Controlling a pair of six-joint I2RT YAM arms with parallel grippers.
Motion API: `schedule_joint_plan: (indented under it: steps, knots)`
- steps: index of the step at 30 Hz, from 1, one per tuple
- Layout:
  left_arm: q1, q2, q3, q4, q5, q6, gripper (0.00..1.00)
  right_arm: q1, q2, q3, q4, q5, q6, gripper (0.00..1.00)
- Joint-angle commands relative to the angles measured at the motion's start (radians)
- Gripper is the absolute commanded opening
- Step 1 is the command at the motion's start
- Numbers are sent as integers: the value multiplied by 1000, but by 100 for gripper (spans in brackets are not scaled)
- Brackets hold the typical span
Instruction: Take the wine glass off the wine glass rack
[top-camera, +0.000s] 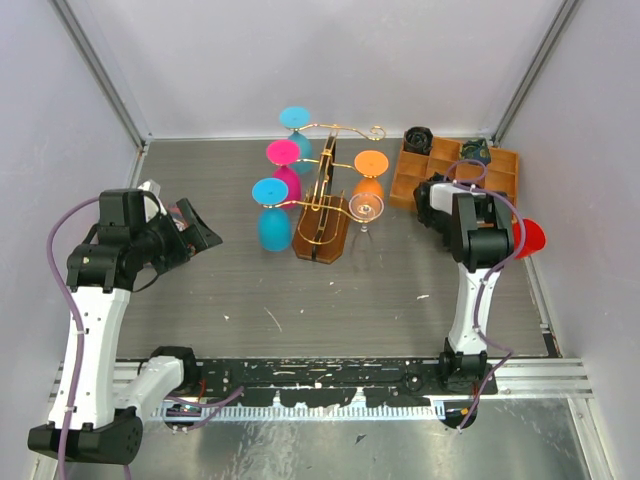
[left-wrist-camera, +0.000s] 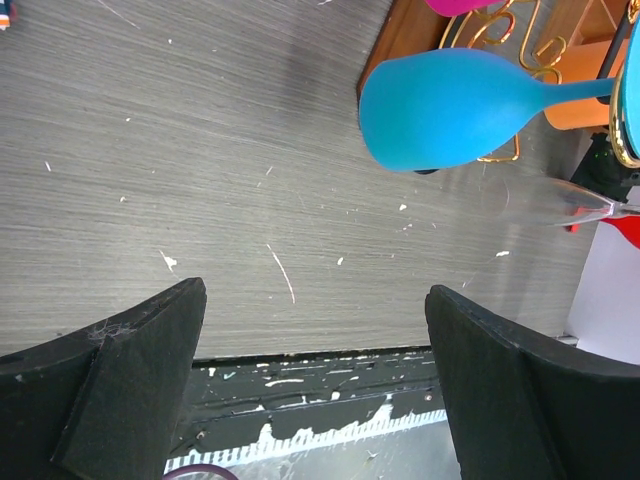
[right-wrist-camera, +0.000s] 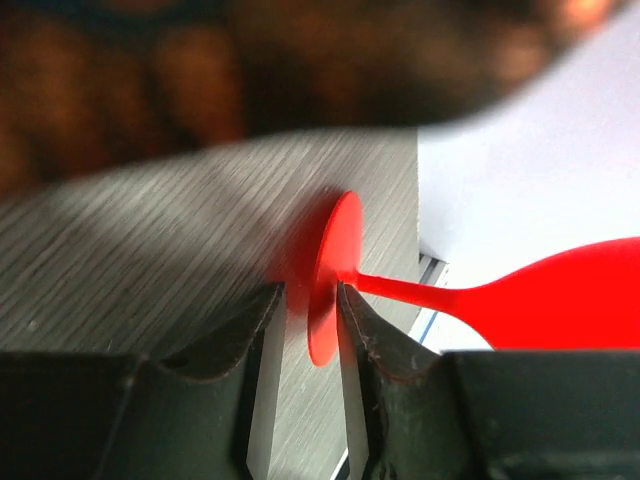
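The wine glass rack (top-camera: 322, 200), gold wire on a brown wooden base, stands mid-table with blue, pink, orange and clear glasses hanging from it. A red wine glass (top-camera: 530, 238) is away from the rack, lying level by the right wall. In the right wrist view its round foot (right-wrist-camera: 330, 265) sits between the fingers of my right gripper (right-wrist-camera: 310, 300). The jaws stand a little apart: the right finger touches the foot, and a gap shows on the left. My left gripper (top-camera: 200, 228) hovers wide open and empty left of the rack, where the blue glass (left-wrist-camera: 450, 105) hangs.
An orange-brown compartmented tray (top-camera: 497, 178) with small dark items sits at the back right, just behind my right arm. A clear glass (top-camera: 366, 208) hangs low on the rack's right side. White walls close in on both sides.
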Motion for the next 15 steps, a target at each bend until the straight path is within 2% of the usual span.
schedule_joint_plan:
  steps: [1, 5, 11, 15]
  knots:
    - [2, -1, -4, -1, -7, 22, 99, 7, -43, -34, 135, -266, 7, 35]
    - [2, 6, 2, -3, -9, 26, 99, 27, -118, -43, 162, -347, 2, 41]
    - [2, 19, -3, -2, -8, 22, 99, 40, -250, -36, 205, -579, -22, 51]
    - [3, 16, 7, -7, -19, 26, 98, 42, -335, 13, 200, -648, -19, 58]
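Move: The red wine glass leans to the right just past the right fingertips, its foot rim still between the part-open fingers. Its middle is about 5 cm right, 2 cm forward and 8 cm above that hand. The wooden tray's middle lies some 17 cm ahead and 9 cm left. The clear wine glass on the rack hangs roughly 33 cm left, 1 cm forward, 13 cm higher. From the left gripper, the red glass lies about 75 cm right, 12 cm forward, 15 cm below. Spread the right fingers further and draw the gripper off the red glass's foot, starting slowly and then quickening, about 8 cm to the left and, in the later part, some 3 cm forward, staying low over the table. As it leaves, swing the hand by roughly 30 degrees so the fingers point more steeply down. ##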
